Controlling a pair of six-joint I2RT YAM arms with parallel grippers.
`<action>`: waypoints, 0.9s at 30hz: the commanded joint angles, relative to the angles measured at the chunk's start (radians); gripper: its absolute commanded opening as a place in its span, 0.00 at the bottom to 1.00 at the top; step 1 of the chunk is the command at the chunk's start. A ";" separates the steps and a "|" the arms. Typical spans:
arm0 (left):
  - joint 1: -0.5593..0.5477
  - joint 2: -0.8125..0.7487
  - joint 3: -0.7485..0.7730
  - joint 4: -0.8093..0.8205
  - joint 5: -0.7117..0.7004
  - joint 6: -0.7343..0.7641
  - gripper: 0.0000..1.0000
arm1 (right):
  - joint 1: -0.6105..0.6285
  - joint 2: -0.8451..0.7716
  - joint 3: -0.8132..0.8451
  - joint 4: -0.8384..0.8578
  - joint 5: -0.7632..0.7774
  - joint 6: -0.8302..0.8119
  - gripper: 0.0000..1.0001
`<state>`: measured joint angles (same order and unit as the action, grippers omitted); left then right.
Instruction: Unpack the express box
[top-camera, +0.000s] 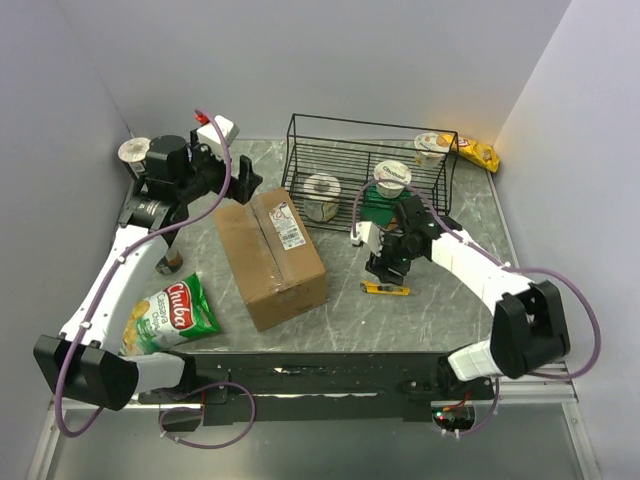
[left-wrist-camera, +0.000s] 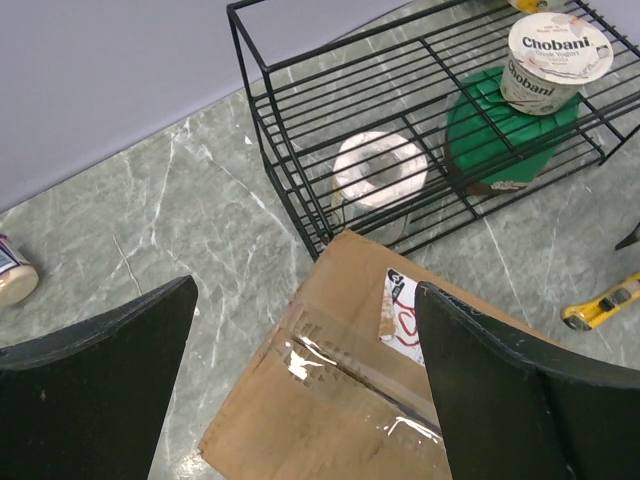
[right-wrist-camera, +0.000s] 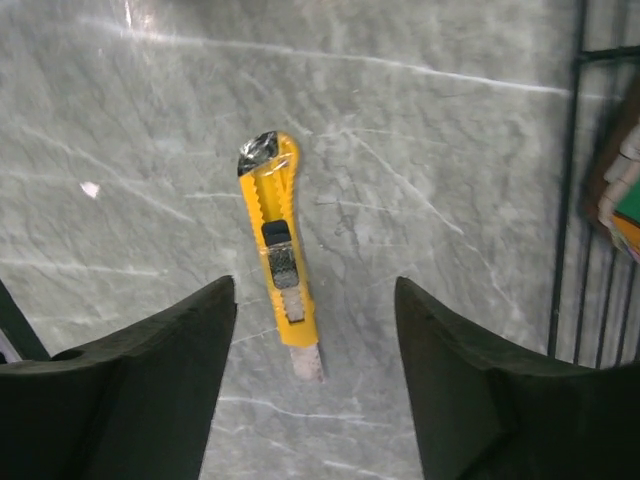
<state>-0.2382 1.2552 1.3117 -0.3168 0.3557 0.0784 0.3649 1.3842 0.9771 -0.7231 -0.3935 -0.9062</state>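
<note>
The express box (top-camera: 270, 257) is a brown carton lying on the table's middle, flaps closed, a clear taped seam and a white label on top. In the left wrist view its far end (left-wrist-camera: 345, 390) lies below my left gripper (left-wrist-camera: 305, 330), which hangs open above it, touching nothing. A yellow utility knife (top-camera: 385, 289) lies flat on the table to the right of the box, blade out. My right gripper (top-camera: 388, 268) hovers open directly over it; in the right wrist view the knife (right-wrist-camera: 278, 250) lies between and ahead of the fingers, untouched.
A black wire basket (top-camera: 365, 170) stands behind the box, holding a tape roll (top-camera: 322, 193), a green item (top-camera: 377, 205) and a Chobani cup (top-camera: 392, 175). A green chip bag (top-camera: 170, 313) lies front left. A cup (top-camera: 432, 147) and yellow packet (top-camera: 478, 152) sit back right.
</note>
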 joint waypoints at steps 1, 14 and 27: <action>-0.006 -0.045 -0.015 -0.008 0.031 0.041 0.97 | 0.005 0.073 0.038 -0.064 -0.039 -0.152 0.66; -0.006 -0.056 -0.016 -0.028 0.028 0.058 0.96 | 0.019 0.162 -0.041 -0.021 0.053 -0.345 0.64; -0.007 -0.054 0.000 -0.057 0.034 0.057 0.97 | 0.080 0.260 -0.055 -0.007 0.119 -0.528 0.36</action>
<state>-0.2401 1.2308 1.2957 -0.3820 0.3729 0.1200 0.4168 1.6184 0.9195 -0.7269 -0.3019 -1.3190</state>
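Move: The yellow box cutter lies under the right hand, some 9 cm below it and about 2 cm back, hardly off to either side. The middle of the cardboard box is roughly 24 cm to that hand's left and 5 cm farther out; the wire rack's middle is about 20 cm ahead and 3 cm left. From the left hand, the cutter lies about 30 cm right, 13 cm back and 31 cm below. Straddling the yellow cutter's tail half by the end, the right hand's fingers narrow from well open to under half open, a firm touch on it not yet to be made out. The hand gets there by sinking about 8 cm, with a slight drift back and right, while the wrist turns some 25 degrees counter-clockwise and its left side dips. ##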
